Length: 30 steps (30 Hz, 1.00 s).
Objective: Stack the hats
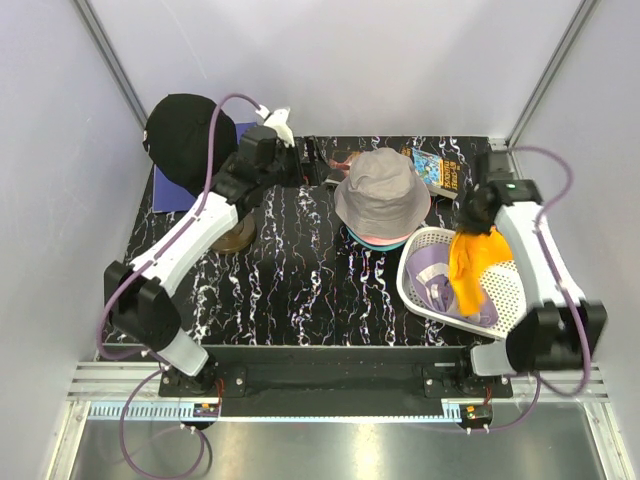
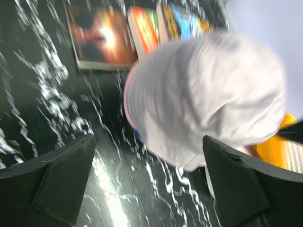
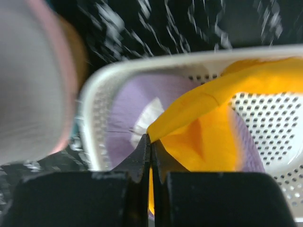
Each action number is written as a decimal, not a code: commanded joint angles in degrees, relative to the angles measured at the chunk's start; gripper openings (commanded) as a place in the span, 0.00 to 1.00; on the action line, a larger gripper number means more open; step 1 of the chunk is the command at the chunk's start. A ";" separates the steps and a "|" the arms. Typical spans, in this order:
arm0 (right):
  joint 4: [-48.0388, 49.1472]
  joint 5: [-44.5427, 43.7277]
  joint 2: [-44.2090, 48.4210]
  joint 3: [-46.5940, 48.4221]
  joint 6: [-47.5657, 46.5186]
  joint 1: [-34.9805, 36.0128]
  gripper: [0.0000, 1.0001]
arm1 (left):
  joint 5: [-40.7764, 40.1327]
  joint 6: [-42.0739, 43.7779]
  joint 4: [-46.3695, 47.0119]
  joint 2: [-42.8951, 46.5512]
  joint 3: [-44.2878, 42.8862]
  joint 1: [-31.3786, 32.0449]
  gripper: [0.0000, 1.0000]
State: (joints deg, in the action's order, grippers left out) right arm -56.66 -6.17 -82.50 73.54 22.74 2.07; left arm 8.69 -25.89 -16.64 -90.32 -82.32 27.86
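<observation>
A pale grey bucket hat (image 1: 382, 190) tops a pile of hats at the table's middle, with pink and teal brims showing under it. My left gripper (image 1: 318, 165) stands open just left of the pile; in the left wrist view that grey hat (image 2: 208, 90) lies beyond the empty gap between my left fingers (image 2: 61, 175). My right gripper (image 1: 475, 225) is shut on the orange hat (image 1: 472, 270), which hangs over the white basket (image 1: 415, 290). The right wrist view shows my right gripper (image 3: 150, 142) pinching the orange hat's (image 3: 213, 127) fabric above a lavender hat (image 3: 128, 104) in the basket. A black cap (image 1: 180, 135) sits at the back left.
Colourful books (image 1: 435, 170) lie at the back behind the pile. A blue sheet (image 1: 170, 190) lies under the black cap. A tan round object (image 1: 235, 238) is partly hidden under my left arm. The basket's rim (image 3: 109, 80) stands close to the pile.
</observation>
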 commanded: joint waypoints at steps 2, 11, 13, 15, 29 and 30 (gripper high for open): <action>5.23 0.01 13.75 15.04 -3.31 -0.13 0.00 | -7.11 3.31 0.47 3.49 -6.44 0.53 0.99; 38.28 26.90 13.43 21.55 1.94 -0.04 0.00 | 6.50 -0.02 6.62 4.72 -7.68 0.44 0.99; 41.54 29.89 11.32 23.49 4.49 0.22 0.00 | 8.35 -2.48 10.39 5.77 -5.49 -0.25 0.99; 43.64 31.48 10.43 24.46 5.29 0.66 0.00 | 11.25 -7.32 15.99 6.65 -1.64 -0.87 0.99; 47.43 43.52 5.86 26.92 11.27 8.48 0.00 | 11.88 -11.65 19.83 7.01 0.33 -1.75 0.99; 47.61 44.22 5.60 26.40 11.97 8.66 0.00 | 11.62 -11.29 19.46 6.83 0.06 -1.84 0.99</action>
State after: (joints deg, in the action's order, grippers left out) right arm -14.33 33.85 -75.59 97.51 32.03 8.58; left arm 21.23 -39.94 3.07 -84.58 -79.68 26.28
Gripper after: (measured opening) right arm 0.010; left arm 0.987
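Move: The right hand already pinches the yellow hat just above the basket; the grey hat topping the stack lies about 17 cm left, 6 farther out and roughly 3 higher. The basket's middle is some 5 cm back, 2 right and 12 below, the purple hat in it 4 back, 2 left and 12 below. From the open left hand, the yellow hat's middle is about 12 back, 31 right and 17 below, the grey hat 2 back, 14 right, 8 below. Right hand hoists the yellow hat some 35 cm, then left above the grey hat; open left hand rises 11. ##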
